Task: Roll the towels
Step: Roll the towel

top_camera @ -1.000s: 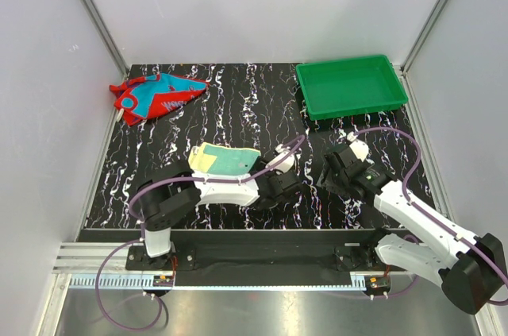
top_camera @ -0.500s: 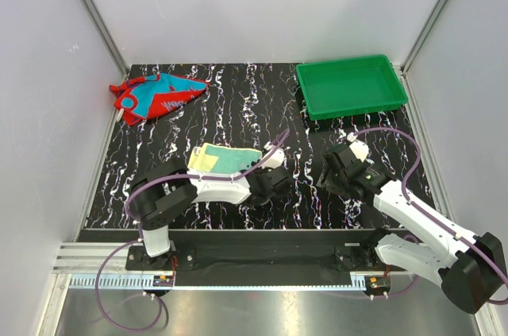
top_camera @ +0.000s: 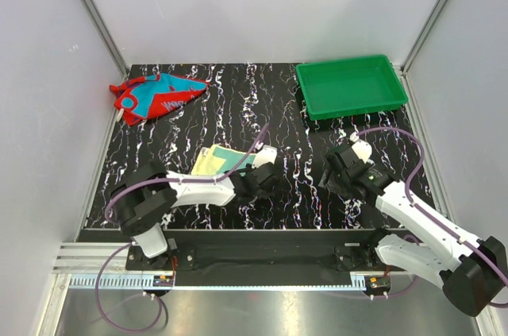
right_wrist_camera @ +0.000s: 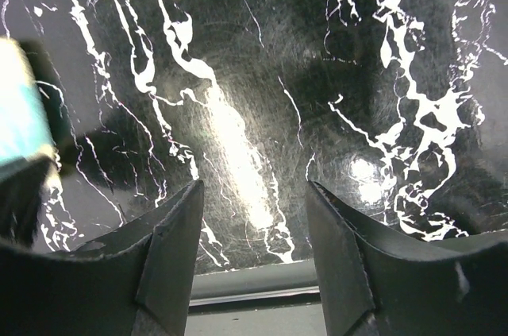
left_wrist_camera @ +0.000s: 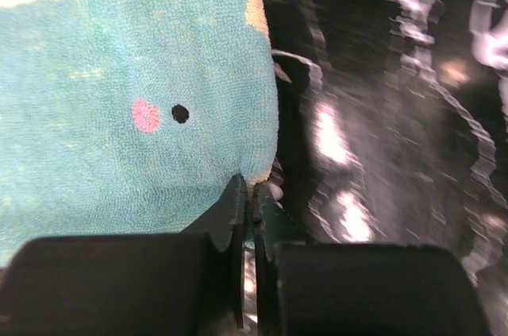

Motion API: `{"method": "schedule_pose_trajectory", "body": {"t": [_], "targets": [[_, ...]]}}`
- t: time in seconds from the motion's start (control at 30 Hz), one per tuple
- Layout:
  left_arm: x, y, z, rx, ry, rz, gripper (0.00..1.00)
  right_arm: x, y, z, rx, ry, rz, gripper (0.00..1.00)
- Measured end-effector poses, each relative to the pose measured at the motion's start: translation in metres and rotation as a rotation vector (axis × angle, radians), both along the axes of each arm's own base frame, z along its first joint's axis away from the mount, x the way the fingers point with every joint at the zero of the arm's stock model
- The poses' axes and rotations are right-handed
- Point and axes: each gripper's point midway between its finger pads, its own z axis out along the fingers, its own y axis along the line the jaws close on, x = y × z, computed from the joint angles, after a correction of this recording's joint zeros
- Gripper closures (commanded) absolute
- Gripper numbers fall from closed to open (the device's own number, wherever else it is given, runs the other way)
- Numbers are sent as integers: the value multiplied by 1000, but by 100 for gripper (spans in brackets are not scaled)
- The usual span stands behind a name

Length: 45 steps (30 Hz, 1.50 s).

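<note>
A pale yellow towel with a teal patch (top_camera: 220,160) lies near the middle of the table; its teal face (left_wrist_camera: 135,98) fills the left half of the left wrist view. My left gripper (left_wrist_camera: 252,193) is shut on that towel's near right corner, the jaws pinching the hem. In the top view the left gripper (top_camera: 254,179) sits at the towel's right edge. A red towel with teal-blue patterns (top_camera: 156,95) lies crumpled at the far left. My right gripper (right_wrist_camera: 254,213) hangs open over bare table, with nothing between its fingers; from above the right gripper (top_camera: 337,168) is right of centre.
A green plastic tray (top_camera: 351,86) stands at the far right corner. White walls with metal corner posts close in the black marbled table (top_camera: 262,113). A purple cable (top_camera: 401,141) loops beside the right arm.
My left gripper has closed on the yellow towel's corner. The right arm has barely moved.
</note>
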Motion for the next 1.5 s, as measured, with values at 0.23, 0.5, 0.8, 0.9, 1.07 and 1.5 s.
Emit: {"method": "schedule_pose_trajectory", "body": {"t": [0.23,0.5,0.8,0.9,1.07,1.5], "targets": [[-27,-19,14,-208,97,-52,100,2,-1,11,-8,-14,2,37],[-48,-32,24,-459,196,-59,100,4,1,19,0,-25,19,36],[-59,-25,5,-664,329,29,100,6,35,26,127,-26,133,36],[-62,-23,5,-732,354,56,100,9,52,33,202,-42,186,36],[-65,-15,7,-846,401,112,100,9,83,34,331,-51,284,38],[-63,13,28,-1143,462,256,100,5,118,38,478,-64,415,40]]}}
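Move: The left gripper already pinches the green-and-yellow towel by its near right corner. The towel's middle lies about 9 cm to that hand's left and 4 cm ahead, about 1 cm below; the table's near edge is some 15 cm straight back. From the open right gripper, the towel's middle is about 29 cm left, 4 cm ahead and 9 cm below, and the towel's right end roughly 20 cm left and 5 cm ahead. Keep the left fingers shut on the towel corner and draw it back about 6 cm, first arcing right and up, then dipping, easing left and lifting again while rolling the wrist some 70 degrees until the fingers point mostly right. Raise the open right gripper slightly, then swing it about 12 cm left towards the towel's right end, turning counter-clockwise, without closing. ##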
